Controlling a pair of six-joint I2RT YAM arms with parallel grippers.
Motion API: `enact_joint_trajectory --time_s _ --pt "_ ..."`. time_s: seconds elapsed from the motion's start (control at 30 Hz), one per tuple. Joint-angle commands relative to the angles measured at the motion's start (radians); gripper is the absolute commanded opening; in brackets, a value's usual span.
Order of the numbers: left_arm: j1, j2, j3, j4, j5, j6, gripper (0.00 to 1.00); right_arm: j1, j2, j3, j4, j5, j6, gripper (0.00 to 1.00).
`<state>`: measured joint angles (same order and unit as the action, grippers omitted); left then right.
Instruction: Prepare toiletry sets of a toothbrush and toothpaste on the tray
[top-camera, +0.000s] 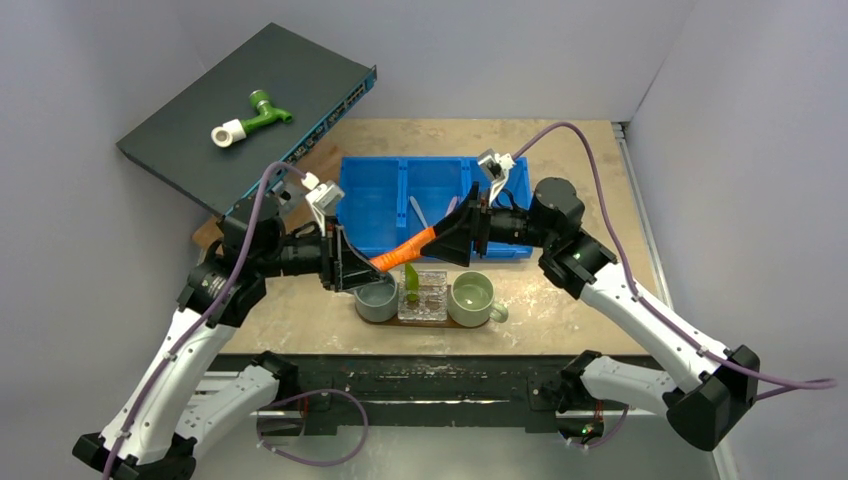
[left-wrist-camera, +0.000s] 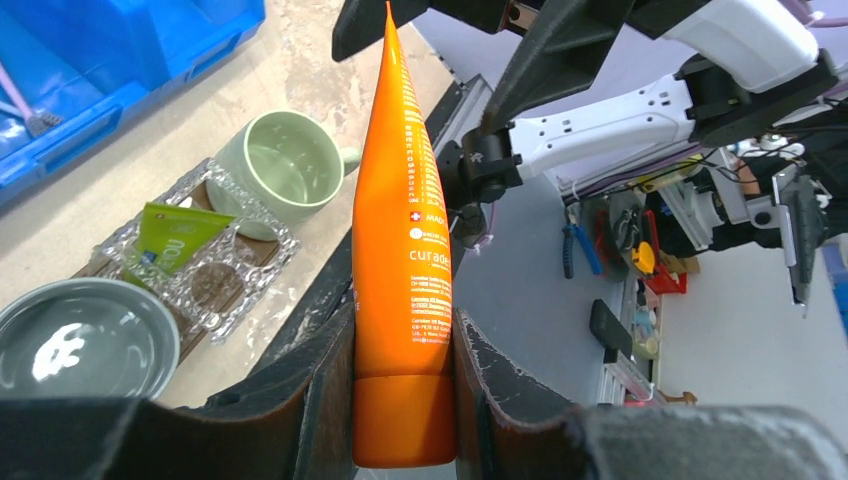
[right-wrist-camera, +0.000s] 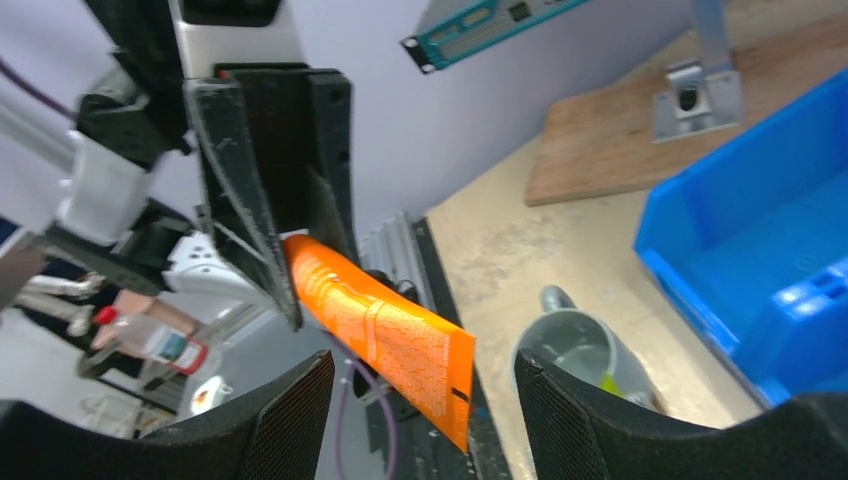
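An orange toothpaste tube (top-camera: 405, 252) hangs in the air between both arms, above the front of the table. My left gripper (left-wrist-camera: 405, 320) is shut on its cap end (left-wrist-camera: 402, 250). My right gripper (right-wrist-camera: 423, 365) is open, and the tube's flat crimped end (right-wrist-camera: 400, 345) lies between its fingers without touching either. A lime-green tube (top-camera: 411, 283) leans in a clear glass dish (left-wrist-camera: 250, 270) that stands on the dark-brown tray (top-camera: 430, 322). A pale toothbrush (top-camera: 419, 213) lies in the blue bin (top-camera: 380, 200).
On the tray, a grey mug (top-camera: 376, 300) and a green mug (top-camera: 471, 297) flank the glass dish. A wooden board (top-camera: 300, 170) lies left of the bin. At the back left, a dark network switch (top-camera: 240, 100) carries a green-white pipe fitting (top-camera: 250, 118).
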<state>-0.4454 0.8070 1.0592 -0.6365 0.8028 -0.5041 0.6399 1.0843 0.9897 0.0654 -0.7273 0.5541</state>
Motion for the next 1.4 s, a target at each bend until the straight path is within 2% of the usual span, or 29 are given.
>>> enact_joint_trajectory --time_s 0.0,0.17,0.33,0.8,1.37 --pt "0.006 -0.018 -0.013 0.14 0.079 -0.057 0.0 -0.005 -0.027 -0.022 0.187 -0.119 0.11 0.66" --pt "0.006 -0.025 -0.03 0.21 0.13 -0.089 0.0 -0.005 -0.032 -0.047 0.271 -0.169 0.172 0.6" --pt "0.005 -0.032 -0.043 0.271 0.182 -0.111 0.0 -0.003 -0.042 -0.063 0.309 -0.19 0.198 0.57" --pt "0.005 -0.04 -0.051 0.281 0.247 -0.085 0.0 -0.003 -0.04 -0.092 0.471 -0.24 0.319 0.41" --pt "0.006 -0.034 -0.057 0.318 0.256 -0.089 0.0 -0.002 -0.005 -0.1 0.471 -0.257 0.337 0.35"
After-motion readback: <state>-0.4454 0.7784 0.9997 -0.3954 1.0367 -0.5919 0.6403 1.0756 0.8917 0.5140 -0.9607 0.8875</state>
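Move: The toothpaste, the orange tube, is held by its cap end in my left hand. Its middle lies about 3 cm ahead and 4 cm right of that hand, level with it. From my right hand it is some 3 cm back, 3 cm left, at about the same height. Beneath my right hand, roughly 25 cm down and 2 cm back, stand the clear holder 1 cm left, the green mug 7 cm right and the grey mug 10 cm left. I bring my open right hand back about 5 cm and up some 4 cm, turning it counter-clockwise and rolling it, so its fingers line up around the tube's flat end, and I close them to about half their opening. My left hand keeps its grip on the cap end while it rises and draws back about 3 cm each, turning roughly 10 degrees clockwise. ##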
